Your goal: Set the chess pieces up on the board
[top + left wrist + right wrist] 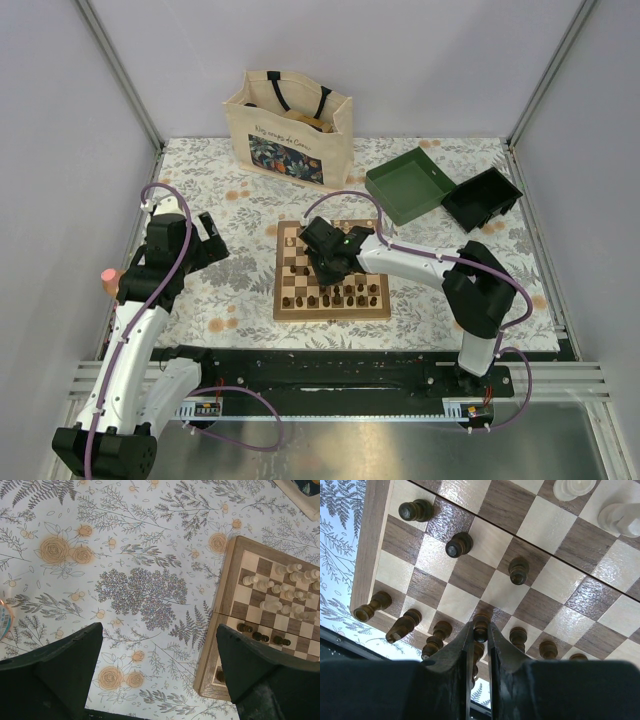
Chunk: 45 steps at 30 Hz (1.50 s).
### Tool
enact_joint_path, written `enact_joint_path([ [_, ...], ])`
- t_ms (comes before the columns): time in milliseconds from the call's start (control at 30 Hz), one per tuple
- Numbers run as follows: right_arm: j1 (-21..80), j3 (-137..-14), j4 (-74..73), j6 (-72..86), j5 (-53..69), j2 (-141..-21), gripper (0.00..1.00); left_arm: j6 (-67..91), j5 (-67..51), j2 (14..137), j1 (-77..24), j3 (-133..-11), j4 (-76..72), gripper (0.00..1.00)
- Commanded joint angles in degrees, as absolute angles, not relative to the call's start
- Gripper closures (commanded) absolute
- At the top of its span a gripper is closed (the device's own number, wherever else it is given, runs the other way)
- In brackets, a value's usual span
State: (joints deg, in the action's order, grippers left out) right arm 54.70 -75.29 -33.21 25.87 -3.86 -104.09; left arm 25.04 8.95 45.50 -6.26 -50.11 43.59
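Note:
The board [332, 315] lies in the middle of the table, with dark brown chess pieces [340, 297] lined along its near rows and pale ones [290, 244] at its far left. My right gripper [480, 630] is low over the near rows, shut on the head of a dark pawn [480, 624] standing on the second row. Other dark pieces [459, 544] stand around it. Left of the board my left gripper [159, 630] hangs open above the floral cloth, holding nothing. The board's corner [227, 605], pale pieces [280, 587] and dark pawns [260, 636] show to its right.
A cream tote bag [288, 125] stands at the back. An open green box [410, 183] and a black tray [482, 198] sit back right of the board. A pink object [108, 277] is at the left table edge. Metal rails frame the table.

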Motion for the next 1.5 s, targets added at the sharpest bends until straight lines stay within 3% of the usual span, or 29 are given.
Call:
enact_joint_path([
  [0, 55.37, -75.50, -34.01, 25.23, -2.90, -104.85, 0.78, 24.34, 8.09, 45.53, -5.98, -50.10, 41.31, 0.01],
  [433, 55.46, -75.50, -34.72, 24.87, -3.34, -105.12, 0.78, 24.35, 8.09, 45.44, -5.98, -50.10, 41.40, 0.01],
  [733, 55.55, -76.02, -34.72, 24.96, -3.08, -104.94, 0.65, 24.35, 7.91, 45.44, -5.98, -50.01, 41.31, 0.01],
  [1467, 53.88, -82.97, -34.89, 24.61, -11.60, -104.85, 0.55, 24.43, 8.09, 44.91, -5.89, -49.92, 41.40, 0.01],
])
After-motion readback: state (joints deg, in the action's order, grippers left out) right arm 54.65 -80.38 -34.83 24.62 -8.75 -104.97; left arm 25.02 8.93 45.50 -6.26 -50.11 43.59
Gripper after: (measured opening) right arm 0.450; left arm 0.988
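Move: The dark pawn is already pinched in the right fingers, and its square in the second row lies straight below them, about 3 cm down. The nearest set pawn stands about 3 cm to the right, level with it; a tall back-row piece stands some 3 cm straight back. Loose pawns stand about 5 cm straight ahead, and 5 cm ahead and 4 cm left. From the left hand, the square is roughly 25 cm right, 1 cm back and 16 cm down. The held pawn is eased down not quite 1 cm towards its square by the right hand, with only a hair of drift. There the hand pauses and the fingers part to nearly half open, letting go; then it draws off up and forward towards the loose pawns, about 3 cm each way, fingers tipping slightly more outward. ##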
